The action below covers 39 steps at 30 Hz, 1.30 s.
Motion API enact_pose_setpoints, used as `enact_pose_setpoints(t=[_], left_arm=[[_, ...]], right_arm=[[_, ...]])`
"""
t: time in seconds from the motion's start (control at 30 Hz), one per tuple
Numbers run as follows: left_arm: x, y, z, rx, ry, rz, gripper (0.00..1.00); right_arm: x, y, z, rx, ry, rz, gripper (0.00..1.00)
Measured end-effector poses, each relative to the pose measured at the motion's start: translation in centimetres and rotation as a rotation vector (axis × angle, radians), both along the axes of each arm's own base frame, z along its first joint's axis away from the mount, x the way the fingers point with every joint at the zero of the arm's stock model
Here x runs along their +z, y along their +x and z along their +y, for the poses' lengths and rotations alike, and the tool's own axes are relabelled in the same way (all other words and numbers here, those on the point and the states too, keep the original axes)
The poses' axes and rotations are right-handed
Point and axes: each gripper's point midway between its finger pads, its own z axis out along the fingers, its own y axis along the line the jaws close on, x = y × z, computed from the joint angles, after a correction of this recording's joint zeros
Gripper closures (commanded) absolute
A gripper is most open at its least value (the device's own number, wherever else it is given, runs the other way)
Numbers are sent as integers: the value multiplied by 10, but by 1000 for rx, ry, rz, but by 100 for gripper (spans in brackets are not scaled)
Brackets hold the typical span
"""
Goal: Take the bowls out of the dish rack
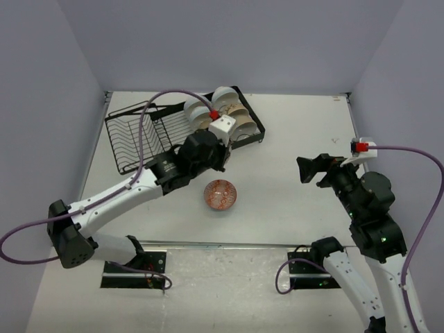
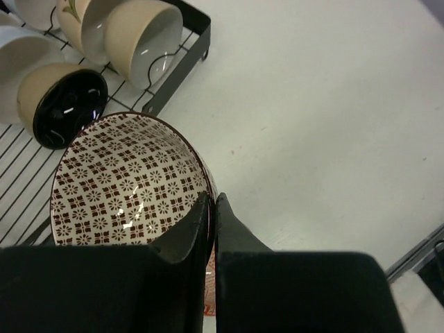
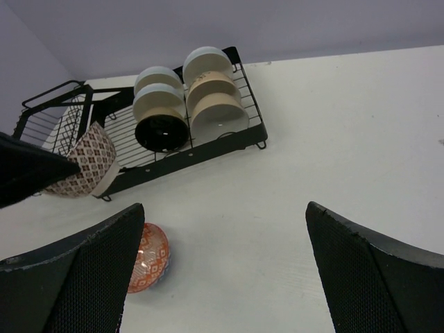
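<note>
My left gripper (image 2: 211,198) is shut on the rim of a brown-and-white patterned bowl (image 2: 128,180) and holds it over the front edge of the black dish rack (image 2: 177,80). The right wrist view shows this bowl (image 3: 83,163) tilted at the rack's front rail (image 3: 187,156). In the top view the left gripper (image 1: 208,149) hides it. Several bowls stand in the rack (image 1: 139,135): white ones (image 3: 205,62), tan ones (image 3: 211,87) and one with a dark inside (image 3: 163,132). A red-patterned bowl (image 1: 220,195) sits on the table. My right gripper (image 1: 310,168) is open and empty.
The rack's left basket section (image 1: 128,121) holds no bowls. The table's near edge (image 1: 229,244) runs just below the red-patterned bowl, which also shows in the right wrist view (image 3: 147,257). Grey walls close in the table at the back and sides.
</note>
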Motion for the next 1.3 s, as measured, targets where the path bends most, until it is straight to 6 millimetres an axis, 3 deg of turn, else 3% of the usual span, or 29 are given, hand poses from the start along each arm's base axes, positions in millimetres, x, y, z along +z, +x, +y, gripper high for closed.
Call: enact_pose_setpoints(t=[0.33, 0.5, 0.7, 1.03, 1.23, 1.3], left_arm=[[-77, -61, -42, -25, 392, -73, 100], [-118, -73, -52, -24, 523, -92, 100], [-156, -78, -45, 3, 617, -96, 100], [-184, -77, -37, 37, 631, -95, 100], [-190, -78, -36, 51, 619, -83, 100], [-190, -78, -36, 59, 614, -81, 85]], right_arm=[[-4, 1, -8, -46, -10, 15, 1], [-5, 1, -8, -46, -11, 18, 1], [-5, 1, -8, -45, -11, 18, 1], [-5, 0, -5, -27, -9, 20, 1], [-5, 0, -3, -16, -7, 20, 1], [-5, 0, -3, -15, -7, 20, 1]])
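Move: My left hand already holds the brown-patterned bowl by its rim. The red bowl, where I am taking it, stands about 8 cm back, 2 cm left and some 23 cm below. The black bowl in the rack is roughly 13 cm ahead, 5 cm left and 20 cm below, and the beige bowl about 16 cm ahead and 6 cm right at that level. From my right hand the red bowl is about 25 cm left, nearly level fore and aft, and 30 cm below. My left hand carries the patterned bowl down onto the red bowl, sinking some 19 cm and drawing back about 8 cm from the rack. It drifts about 5 cm right on the way, then a little left again, and rolls about 35 degrees, left side rising, to level the bowl. The last stretch goes slowly and almost straight down; my fingers keep their pinch on the rim. ##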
